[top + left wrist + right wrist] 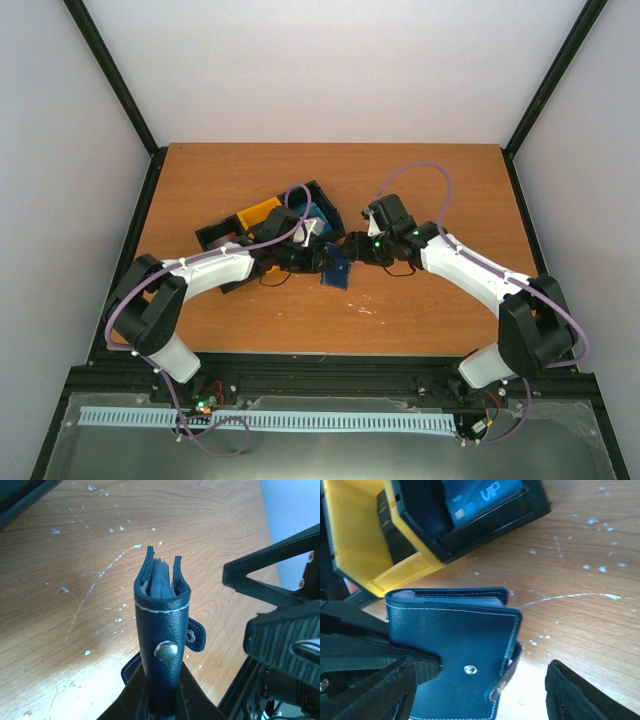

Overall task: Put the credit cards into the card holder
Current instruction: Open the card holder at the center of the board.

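My left gripper (318, 258) is shut on the card holder (337, 266), a dark navy folding wallet held on edge just above the table's middle. The left wrist view shows its spine (161, 630) with a metal snap, clamped between my jaws, and its loose tab (196, 635) hanging to the right. My right gripper (356, 248) stands open right beside the holder. In the right wrist view the holder (455, 645) lies between the right fingers (585, 695) without touching them. A credit card is in view.
A black-and-yellow sectioned bin (258, 213) sits just behind the left gripper, and its yellow wall (350, 540) comes close to the holder. One black section holds a bright blue credit card printed "VIP" (480, 497). The wooden tabletop (430, 190) is speckled with white.
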Robot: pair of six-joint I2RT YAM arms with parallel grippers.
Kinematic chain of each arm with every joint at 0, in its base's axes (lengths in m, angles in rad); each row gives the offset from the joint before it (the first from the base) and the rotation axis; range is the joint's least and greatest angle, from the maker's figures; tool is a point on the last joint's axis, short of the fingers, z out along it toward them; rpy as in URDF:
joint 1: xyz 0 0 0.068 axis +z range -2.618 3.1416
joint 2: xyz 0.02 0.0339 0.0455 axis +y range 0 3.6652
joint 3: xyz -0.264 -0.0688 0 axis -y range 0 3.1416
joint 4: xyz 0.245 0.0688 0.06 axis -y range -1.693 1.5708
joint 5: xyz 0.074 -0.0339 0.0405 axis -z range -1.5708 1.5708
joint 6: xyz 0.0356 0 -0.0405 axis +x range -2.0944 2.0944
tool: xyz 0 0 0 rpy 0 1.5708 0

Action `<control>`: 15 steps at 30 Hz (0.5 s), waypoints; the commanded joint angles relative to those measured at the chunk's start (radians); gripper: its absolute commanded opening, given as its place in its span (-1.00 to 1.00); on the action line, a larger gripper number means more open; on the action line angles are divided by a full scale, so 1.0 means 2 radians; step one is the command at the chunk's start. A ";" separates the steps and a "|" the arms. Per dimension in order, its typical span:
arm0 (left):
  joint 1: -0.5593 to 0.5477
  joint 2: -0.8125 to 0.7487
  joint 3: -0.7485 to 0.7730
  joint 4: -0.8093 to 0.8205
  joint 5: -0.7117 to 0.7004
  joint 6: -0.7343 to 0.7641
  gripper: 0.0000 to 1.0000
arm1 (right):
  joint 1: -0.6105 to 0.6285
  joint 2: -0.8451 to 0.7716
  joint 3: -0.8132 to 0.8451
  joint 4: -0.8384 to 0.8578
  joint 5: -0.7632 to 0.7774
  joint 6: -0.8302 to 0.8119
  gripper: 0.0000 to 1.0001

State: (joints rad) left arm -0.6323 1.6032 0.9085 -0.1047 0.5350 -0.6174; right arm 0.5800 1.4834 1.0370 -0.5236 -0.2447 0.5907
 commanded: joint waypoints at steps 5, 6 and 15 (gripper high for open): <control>-0.003 -0.018 0.022 0.001 0.031 0.005 -0.99 | -0.003 0.028 -0.008 0.005 -0.031 -0.003 0.21; -0.002 -0.018 0.022 0.001 0.031 0.004 -0.99 | -0.002 0.035 -0.007 -0.003 -0.026 -0.002 0.14; -0.002 -0.003 0.025 0.003 0.042 -0.007 -0.99 | -0.003 0.062 -0.010 -0.046 -0.025 -0.002 -0.91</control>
State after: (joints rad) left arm -0.6323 1.5986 0.9089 -0.1143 0.5766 -0.6189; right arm 0.5774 1.5845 1.0245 -0.5735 -0.2783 0.5945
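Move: The card holder's open snap strap lies almost straight below the right hand, about 5 cm down and 1 cm back. The holder's middle is roughly 4 cm to that hand's left, 2 cm back and 4 cm down, and the blue bin is some 9 cm ahead, 10 cm left and 10 cm below. From the left hand, which already pinches the holder, the strap lies about 5 cm right, 1 cm back and 3 cm lower. After a tiny shift to the left, the right hand drops about 4.5 cm beside the holder's right edge, easing back some 1.5 cm while its fingers tip about 10 degrees more steeply down. On the way its wide-open fingers close most of the way around the loose snap strap and come to pinch it between their tips, while the left hand keeps its grip on the holder almost in place. ##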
